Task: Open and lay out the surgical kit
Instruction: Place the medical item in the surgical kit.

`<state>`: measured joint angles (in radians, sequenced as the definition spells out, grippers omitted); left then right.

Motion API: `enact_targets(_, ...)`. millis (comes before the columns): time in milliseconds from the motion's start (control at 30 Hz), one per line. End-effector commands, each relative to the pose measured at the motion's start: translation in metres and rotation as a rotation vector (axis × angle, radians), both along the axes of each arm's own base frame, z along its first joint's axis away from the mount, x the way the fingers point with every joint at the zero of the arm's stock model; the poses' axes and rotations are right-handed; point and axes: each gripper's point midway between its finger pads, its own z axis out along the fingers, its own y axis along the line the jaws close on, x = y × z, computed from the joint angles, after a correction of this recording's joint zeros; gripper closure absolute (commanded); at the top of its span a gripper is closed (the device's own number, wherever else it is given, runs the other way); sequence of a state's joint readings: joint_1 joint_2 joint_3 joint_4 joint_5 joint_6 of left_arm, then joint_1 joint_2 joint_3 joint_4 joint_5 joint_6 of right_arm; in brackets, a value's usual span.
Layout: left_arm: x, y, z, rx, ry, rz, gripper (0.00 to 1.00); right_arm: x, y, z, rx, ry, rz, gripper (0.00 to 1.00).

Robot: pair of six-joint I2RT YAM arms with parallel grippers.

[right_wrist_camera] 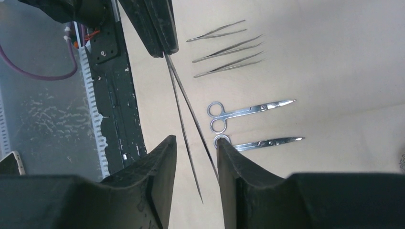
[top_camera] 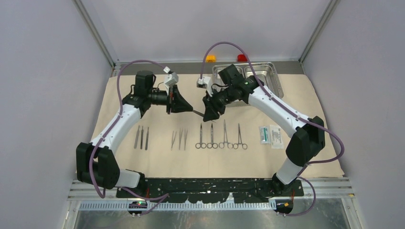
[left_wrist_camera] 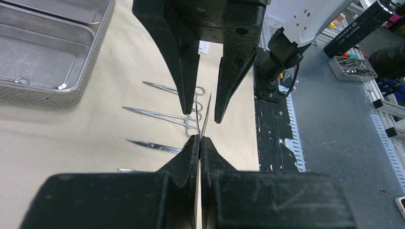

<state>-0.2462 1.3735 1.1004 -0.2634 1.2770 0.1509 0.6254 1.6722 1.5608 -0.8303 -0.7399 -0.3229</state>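
Observation:
My left gripper [top_camera: 190,110] is shut on one end of a pair of slim steel tweezers [right_wrist_camera: 181,121] and holds them in the air above the beige cloth [top_camera: 157,162]. Their two prongs spread toward my right gripper [right_wrist_camera: 196,140], which is open; one prong runs close along its right finger. On the cloth lie, in a row, straight handles [top_camera: 142,137], more tweezers [top_camera: 179,140], ring-handled clamps and scissors [top_camera: 221,138] and two white/teal packets [top_camera: 270,135]. The steel tray [top_camera: 274,76] sits at the cloth's back right, partly hidden by the right arm.
An orange block [top_camera: 210,58] and a red block [top_camera: 242,57] stand behind the tray. The black base rail [top_camera: 210,183] runs along the near edge. Grey walls close in both sides.

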Motion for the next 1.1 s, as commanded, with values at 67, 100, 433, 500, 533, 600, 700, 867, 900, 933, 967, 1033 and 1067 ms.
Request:
enact_targets(67, -0.009, 0.004, 0.012, -0.025, -0.049, -0.021, 1.0, -0.008, -0.002, 0.008, 0.025, -0.032, 0.047, 0.73)
enact_targets(100, -0.009, 0.004, 0.012, -0.025, -0.051, -0.02, 1.0, -0.007, -0.003, 0.008, 0.023, -0.039, 0.046, 0.79)
enact_targets(433, -0.026, 0.02, 0.003, 0.07, -0.202, 0.009, 0.55, -0.001, -0.01, 0.011, -0.045, -0.121, 0.069, 1.0)
enact_targets(500, -0.028, 0.024, 0.001, 0.103, -0.262, 0.012, 0.49, -0.004, -0.008, 0.007, -0.061, -0.119, 0.087, 0.99)
enact_targets(533, -0.029, 0.025, 0.0, 0.116, -0.29, 0.013, 0.46, -0.006, -0.005, 0.006, -0.061, -0.118, 0.095, 1.0)
enact_targets(600, -0.029, 0.022, -0.002, 0.129, -0.325, 0.006, 0.44, -0.009, 0.0, 0.005, -0.056, -0.114, 0.105, 1.0)
enact_targets(700, -0.026, 0.018, -0.007, 0.145, -0.34, 0.006, 0.43, -0.013, 0.007, 0.004, -0.045, -0.107, 0.111, 0.99)
enact_targets(867, -0.019, 0.01, -0.013, 0.154, -0.357, 0.004, 0.41, -0.021, 0.012, 0.003, -0.043, -0.089, 0.125, 0.99)
enact_targets(900, -0.018, 0.009, -0.015, 0.155, -0.353, 0.0, 0.41, -0.022, 0.013, 0.004, -0.042, -0.088, 0.126, 0.99)
enact_targets(933, -0.018, 0.007, -0.016, 0.156, -0.348, -0.005, 0.41, -0.024, 0.014, 0.004, -0.041, -0.088, 0.127, 1.0)
enact_targets(967, -0.019, 0.005, -0.019, 0.156, -0.338, -0.015, 0.41, -0.024, 0.014, 0.004, -0.041, -0.086, 0.125, 1.0)
enact_targets(1033, -0.02, 0.002, -0.023, 0.155, -0.327, -0.028, 0.43, -0.024, 0.014, 0.005, -0.04, -0.087, 0.122, 1.0)
enact_targets(1067, -0.022, 0.0, -0.023, 0.154, -0.321, -0.037, 0.45, -0.023, 0.014, 0.005, -0.04, -0.088, 0.12, 0.99)
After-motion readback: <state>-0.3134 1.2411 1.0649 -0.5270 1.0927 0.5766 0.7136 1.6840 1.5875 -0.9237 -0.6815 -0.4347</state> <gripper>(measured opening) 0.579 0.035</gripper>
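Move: The medical item, a pair of tweezers, is still pinched by the left fingers near its joined end, its middle about 6 cm right of that hand and 3 cm lower. From the right hand, whose half-open fingers straddle its prongs, the middle lies some 3 cm left and 2 cm up. On the cloth roughly 21 cm below, one pair of scissors lies about 5 cm ahead, a second pair 5 cm to its left, and the nearest laid tweezers 4 cm ahead and 12 cm left. The tweezers change hands: the right fingers close on the prongs, then the left fingers open to a bit over half and let go. The left hand draws back nearly 3 cm and slightly left, tilting up some 15 degrees, then sinks about 2 cm and eases right again, around the joined end. The right hand, keeping its pinch, carries the tweezers back about 2.5 cm and 1 cm down. ##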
